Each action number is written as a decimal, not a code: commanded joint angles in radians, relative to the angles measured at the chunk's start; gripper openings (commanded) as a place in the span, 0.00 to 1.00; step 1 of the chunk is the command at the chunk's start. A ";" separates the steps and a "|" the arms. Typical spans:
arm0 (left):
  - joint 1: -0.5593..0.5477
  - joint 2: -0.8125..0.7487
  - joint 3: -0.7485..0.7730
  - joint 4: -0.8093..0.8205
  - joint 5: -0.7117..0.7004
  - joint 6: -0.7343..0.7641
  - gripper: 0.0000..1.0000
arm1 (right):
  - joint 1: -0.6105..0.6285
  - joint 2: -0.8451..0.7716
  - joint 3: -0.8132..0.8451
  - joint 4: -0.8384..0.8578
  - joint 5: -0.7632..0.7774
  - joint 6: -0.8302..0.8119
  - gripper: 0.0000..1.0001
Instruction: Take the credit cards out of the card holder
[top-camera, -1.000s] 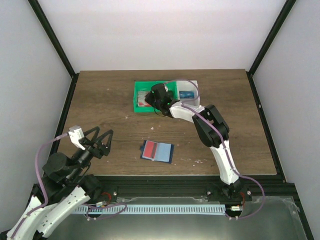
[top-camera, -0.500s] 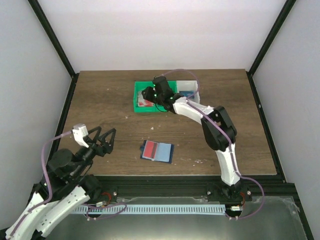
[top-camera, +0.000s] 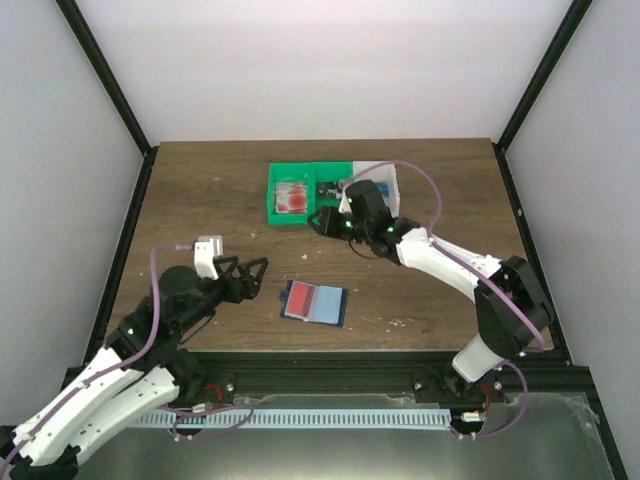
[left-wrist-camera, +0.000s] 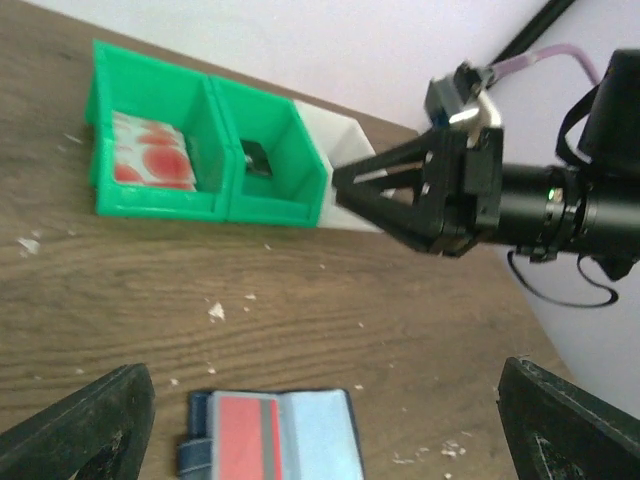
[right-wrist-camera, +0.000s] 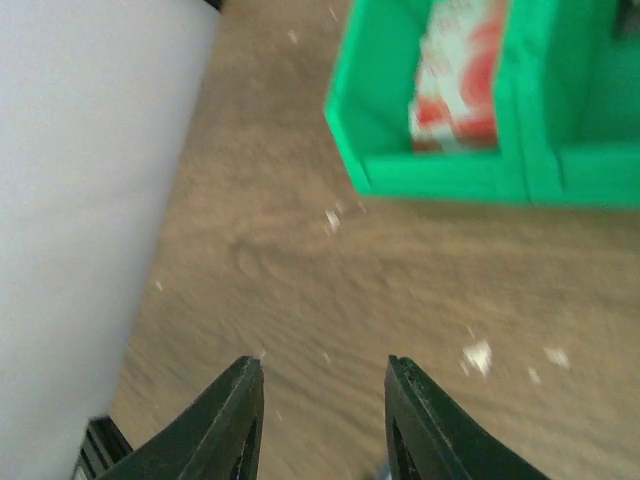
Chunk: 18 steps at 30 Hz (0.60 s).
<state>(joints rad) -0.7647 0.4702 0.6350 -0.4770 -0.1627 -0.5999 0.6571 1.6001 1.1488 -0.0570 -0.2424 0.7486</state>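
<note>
The card holder (top-camera: 314, 303) lies open on the table near the front, navy-edged with pale blue pockets. A red credit card (top-camera: 299, 299) shows in its left pocket, and the left wrist view shows the holder (left-wrist-camera: 320, 440) and that card (left-wrist-camera: 238, 437) too. Another red-and-white credit card (top-camera: 292, 196) lies in the left compartment of the green bin (top-camera: 272, 215). My left gripper (top-camera: 255, 272) hovers just left of the holder, open wide and empty (left-wrist-camera: 322, 380). My right gripper (top-camera: 318, 222) hangs in front of the green bin, open with nothing between its fingers (right-wrist-camera: 320, 375).
The green bin's right compartment holds a small dark thing (left-wrist-camera: 255, 158). A white bin (left-wrist-camera: 345, 140) stands against its right side. Pale crumbs (left-wrist-camera: 216, 312) dot the wood between the bins and the holder. Black frame posts and white walls close in the table.
My right gripper has drawn back out of the green bin toward the front and opened, leaving the red-and-white card in view. My left arm has swung right, closer to the holder.
</note>
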 joint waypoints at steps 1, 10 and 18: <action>-0.003 0.046 -0.045 0.103 0.135 -0.064 0.96 | 0.004 -0.087 -0.136 -0.085 -0.057 0.010 0.35; -0.003 0.134 -0.226 0.331 0.278 -0.170 0.97 | 0.047 -0.238 -0.397 -0.036 -0.101 0.029 0.31; -0.002 0.232 -0.372 0.563 0.341 -0.271 0.99 | 0.119 -0.247 -0.513 0.046 -0.099 0.057 0.32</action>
<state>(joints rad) -0.7647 0.6807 0.3214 -0.0956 0.1268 -0.7902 0.7448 1.3544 0.6613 -0.0681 -0.3363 0.7860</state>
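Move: The card holder lies open on the table about 3 cm ahead of the left hand and 10 cm to its right, some 24 cm below. From the right hand it is roughly 13 cm back, 2 cm to the right and 19 cm down. The green box stands about 14 cm ahead of the right hand and practically straight out, with the white tray level with that box, some 16 cm to the right hand's right. Down and to its right goes the left hand, sinking about 11 cm towards the card holder, wide open, while its wrist tips the fingers down and swings a little clockwise. The right hand meanwhile draws back about 13 cm from the green box, dropping nearly as far and drifting right, fingers parted and tipping down, until both hover over the holder without touching it. ##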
